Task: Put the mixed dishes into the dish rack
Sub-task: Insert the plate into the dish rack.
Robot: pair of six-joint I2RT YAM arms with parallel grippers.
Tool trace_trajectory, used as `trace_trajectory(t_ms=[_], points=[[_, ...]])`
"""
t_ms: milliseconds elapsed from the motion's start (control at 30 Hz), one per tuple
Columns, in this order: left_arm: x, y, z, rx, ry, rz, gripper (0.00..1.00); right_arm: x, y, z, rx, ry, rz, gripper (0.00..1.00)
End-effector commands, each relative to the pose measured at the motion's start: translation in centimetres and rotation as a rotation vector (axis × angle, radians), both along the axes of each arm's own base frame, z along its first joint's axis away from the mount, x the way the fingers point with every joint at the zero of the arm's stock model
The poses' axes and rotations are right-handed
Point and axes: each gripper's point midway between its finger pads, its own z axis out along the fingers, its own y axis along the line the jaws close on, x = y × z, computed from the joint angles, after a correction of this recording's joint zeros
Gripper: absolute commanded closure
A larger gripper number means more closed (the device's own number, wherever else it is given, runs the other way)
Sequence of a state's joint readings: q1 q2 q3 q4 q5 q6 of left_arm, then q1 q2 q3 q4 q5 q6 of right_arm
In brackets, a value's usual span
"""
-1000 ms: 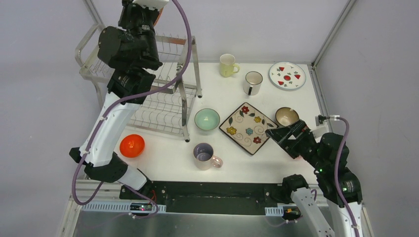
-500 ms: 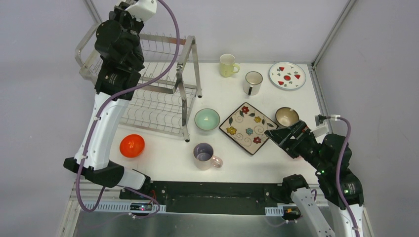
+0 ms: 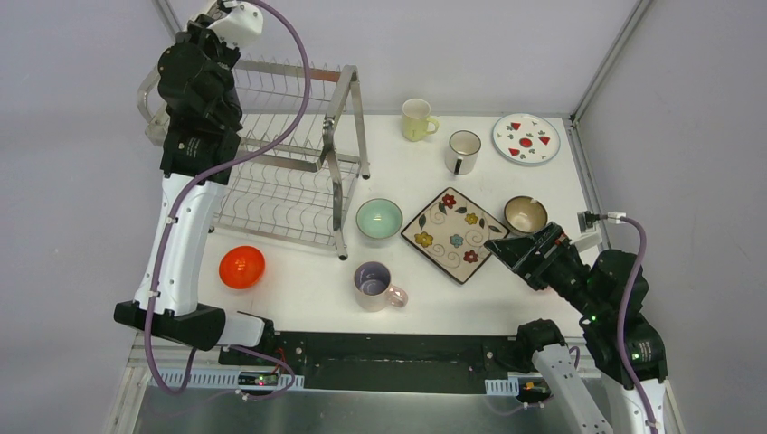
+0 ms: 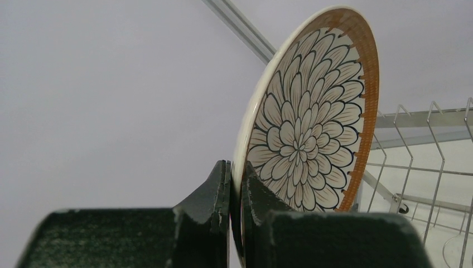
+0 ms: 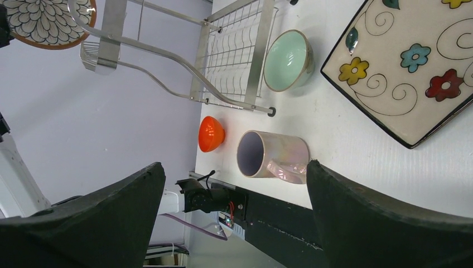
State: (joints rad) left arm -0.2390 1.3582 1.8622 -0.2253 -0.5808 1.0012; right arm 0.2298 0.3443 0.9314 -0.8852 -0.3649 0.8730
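Observation:
My left gripper (image 4: 235,178) is shut on the rim of the petal-pattern round plate (image 4: 312,123), holding it on edge, high at the far left end of the silver dish rack (image 3: 298,181). The right wrist view also shows that plate (image 5: 47,22) raised above the rack (image 5: 234,61). My right gripper (image 3: 511,249) stands open and holds nothing, by the near right corner of the flowered square plate (image 3: 455,234). On the table lie a mint bowl (image 3: 378,218), orange bowl (image 3: 241,267), brown bowl (image 3: 525,214), pinkish-lilac mug (image 3: 373,284), white mug (image 3: 462,151), yellow mug (image 3: 417,118) and red-fruit plate (image 3: 525,138).
The rack's upright wires (image 4: 429,145) stand just right of the held plate. Grey walls close in the table on the left, far and right sides. The left arm's purple cable (image 3: 298,99) loops over the rack's upper tier.
The left arm has swung left and down with the plate, from over the rack's upper tier to its far left end. The right arm has barely moved.

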Motion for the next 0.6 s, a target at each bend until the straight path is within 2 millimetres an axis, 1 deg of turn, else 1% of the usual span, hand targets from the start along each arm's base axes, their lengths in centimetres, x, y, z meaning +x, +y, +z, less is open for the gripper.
trace_trajectory(t_ms=[0, 167, 267, 367, 567], points=[[-2.3, 0.7, 4.1, -0.039, -0.193, -0.030, 1.00, 0.1, 0.4, 1.5, 0.029, -0.056, 0.020, 0.00], [-1.2, 1.2, 1.9, -0.078, -0.128, -0.013, 1.00, 0.1, 0.3, 1.1, 0.032, -0.055, 0.015, 0.00], [-1.2, 1.3, 0.4, -0.128, -0.091, -0.012, 1.00, 0.1, 0.3, 0.9, 0.030, -0.047, 0.011, 0.00], [-1.0, 1.5, -0.9, -0.138, -0.059, 0.004, 1.00, 0.2, 0.4, 0.8, 0.028, -0.044, 0.014, 0.00], [-0.6, 1.9, -2.4, -0.136, -0.008, 0.044, 1.00, 0.3, 0.3, 0.8, 0.017, -0.048, 0.016, 0.00]])
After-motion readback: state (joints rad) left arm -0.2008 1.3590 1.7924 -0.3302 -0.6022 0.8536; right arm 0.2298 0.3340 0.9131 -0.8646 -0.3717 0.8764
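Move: I already hold the plate on edge by its near rim in my left hand, its middle about 9 cm ahead, 3 cm left and 2 cm up. The upper-tier slots at the rack's left end lie some 6 cm ahead, 3 cm right and 10 cm below. Down on the table, some 53 cm below, the orange bowl is 19 cm back and 1 cm right, the green bowl 8 cm back and 33 cm right. From my right hand those slots are roughly 30 cm ahead, 55 cm left, 18 cm up. I lower the upright plate about 5 cm with my left hand, down towards the wires at the left end of the rack's upper tier, easing about 1 cm forward and 1 cm left, then slowing nearly to a stop. On the way my wrist tips the fingers down and rolls its left side down, each by 5 to 10 degrees, while the fingers keep their pinch on the rim. ##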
